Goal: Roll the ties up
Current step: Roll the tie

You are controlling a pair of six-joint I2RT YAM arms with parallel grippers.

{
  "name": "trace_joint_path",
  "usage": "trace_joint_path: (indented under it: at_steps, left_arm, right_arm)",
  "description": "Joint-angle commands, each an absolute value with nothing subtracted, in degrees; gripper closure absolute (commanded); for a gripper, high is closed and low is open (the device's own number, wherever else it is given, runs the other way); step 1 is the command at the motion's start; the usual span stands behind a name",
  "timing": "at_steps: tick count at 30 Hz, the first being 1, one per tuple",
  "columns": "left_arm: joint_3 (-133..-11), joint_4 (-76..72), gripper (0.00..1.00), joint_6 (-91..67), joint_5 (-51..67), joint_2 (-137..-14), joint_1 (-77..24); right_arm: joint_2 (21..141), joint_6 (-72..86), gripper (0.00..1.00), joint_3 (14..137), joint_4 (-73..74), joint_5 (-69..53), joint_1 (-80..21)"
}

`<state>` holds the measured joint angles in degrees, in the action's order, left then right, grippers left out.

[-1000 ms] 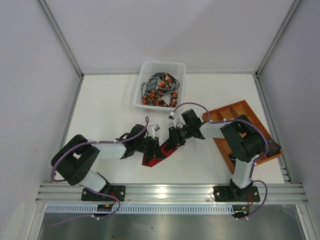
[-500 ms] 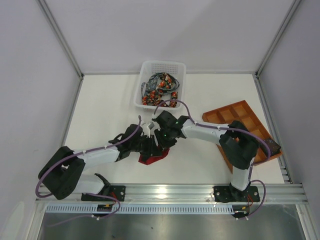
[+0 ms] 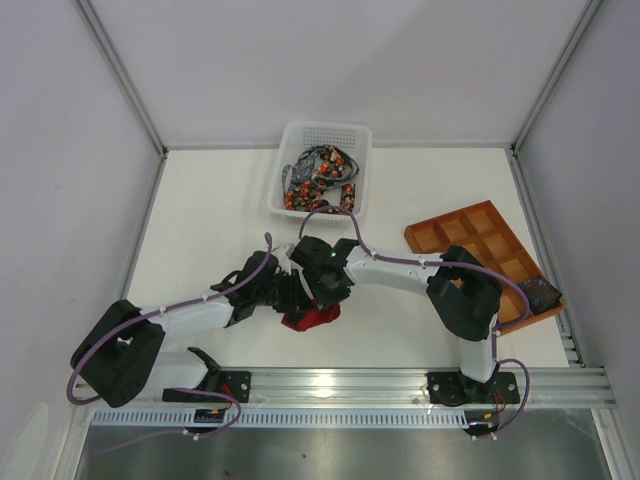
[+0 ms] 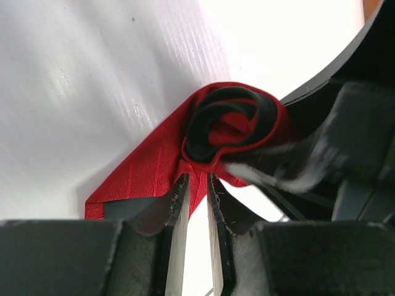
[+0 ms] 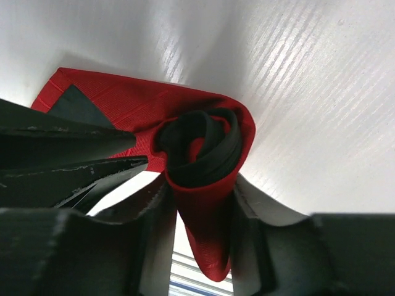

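Note:
A plain deep red tie [image 3: 312, 318] lies near the table's front middle. Most of it is wound into a roll with a dark lining [image 4: 231, 126], and a flat tail [image 4: 136, 179] trails off. My right gripper [image 5: 200, 203] is partly open around the roll [image 5: 200, 148], a finger on each side. My left gripper [image 4: 197, 182] has its jaws nearly together, pinching the flat red fabric at the foot of the roll. From above, the left gripper [image 3: 290, 295] and right gripper [image 3: 325, 290] meet over the tie. More ties [image 3: 320, 180], dark with red-orange dots, sit in the basket.
The white perforated basket [image 3: 322, 133] stands at the back middle. An orange-brown gridded tray [image 3: 480, 250] lies at the right, beside the right arm's elbow. Both arms reach in toward the middle and crowd the space around the red tie.
The right gripper has turned in place at the tie. The left arm has moved slightly left. The red tie's flat part has shrunk as the roll grew.

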<state>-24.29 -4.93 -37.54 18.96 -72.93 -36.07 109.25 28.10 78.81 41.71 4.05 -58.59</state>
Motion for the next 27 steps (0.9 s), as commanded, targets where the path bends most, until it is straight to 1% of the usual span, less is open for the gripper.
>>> trace_joint_path:
  at_steps: [1, 4, 9, 14, 19, 22, 26, 27]
  left_arm:
    - [-23.99, -5.89, 0.77, -38.23, 17.84, -71.54, -35.59]
    - [-23.99, -7.64, 0.77, -38.76, 18.28, -72.77, -35.51]
    - [-23.65, -11.23, 0.78, -39.28, 19.42, -77.25, -35.51]
    - [-23.20, -12.75, 0.79, -40.25, 19.43, -78.13, -35.51]
    - [-23.47, -11.78, 0.80, -39.99, 18.81, -78.14, -35.51]
    - [-24.17, -8.71, 0.83, -39.73, 15.83, -77.44, -35.51]
    - [-24.70, -2.38, 0.82, -38.85, 10.91, -72.36, -35.51]
    - [-24.52, -1.07, 0.81, -38.93, 10.12, -71.29, -35.51]
  right_arm:
    - [110.74, 29.97, 0.61, 81.65, 44.30, 6.42, -59.94]
    - [110.92, 30.67, 0.55, 82.26, 44.47, 6.15, -60.03]
    - [109.51, 31.81, 0.51, 82.18, 43.42, 4.84, -60.29]
    - [107.76, 32.17, 0.46, 82.09, 43.16, 3.35, -60.56]
    - [106.44, 32.78, 0.44, 81.56, 42.28, 1.06, -60.73]
    - [105.73, 33.22, 0.43, 81.21, 42.19, 1.14, -61.00]
    - [104.77, 33.66, 0.42, 80.25, 42.01, 1.14, -61.08]
    - [104.50, 33.75, 0.41, 80.07, 41.75, 1.14, -61.08]
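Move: The rolled part of the tie stands on edge between the right fingers, its middle about 1 cm ahead of that hand and 1 cm lower. From the left hand the roll lies roughly 3 cm to the right, level fore and aft, and about 1 cm lower. The tie's loose end with the dark corner lies some 4 cm back, 4 cm left and 2 cm below the left hand. The white basket sits about 30 cm ahead of it and 2 cm right. The tie roll is let go by the right hand: its fingers spread wide from their grip on the roll's near side while the hand eases about 2 cm back, a little left, and lifts at the end. Meanwhile the left hand, fingertips still nearly shut on the tie beside the roll, sinks about 2 cm, then draws slightly left and closes a touch. ##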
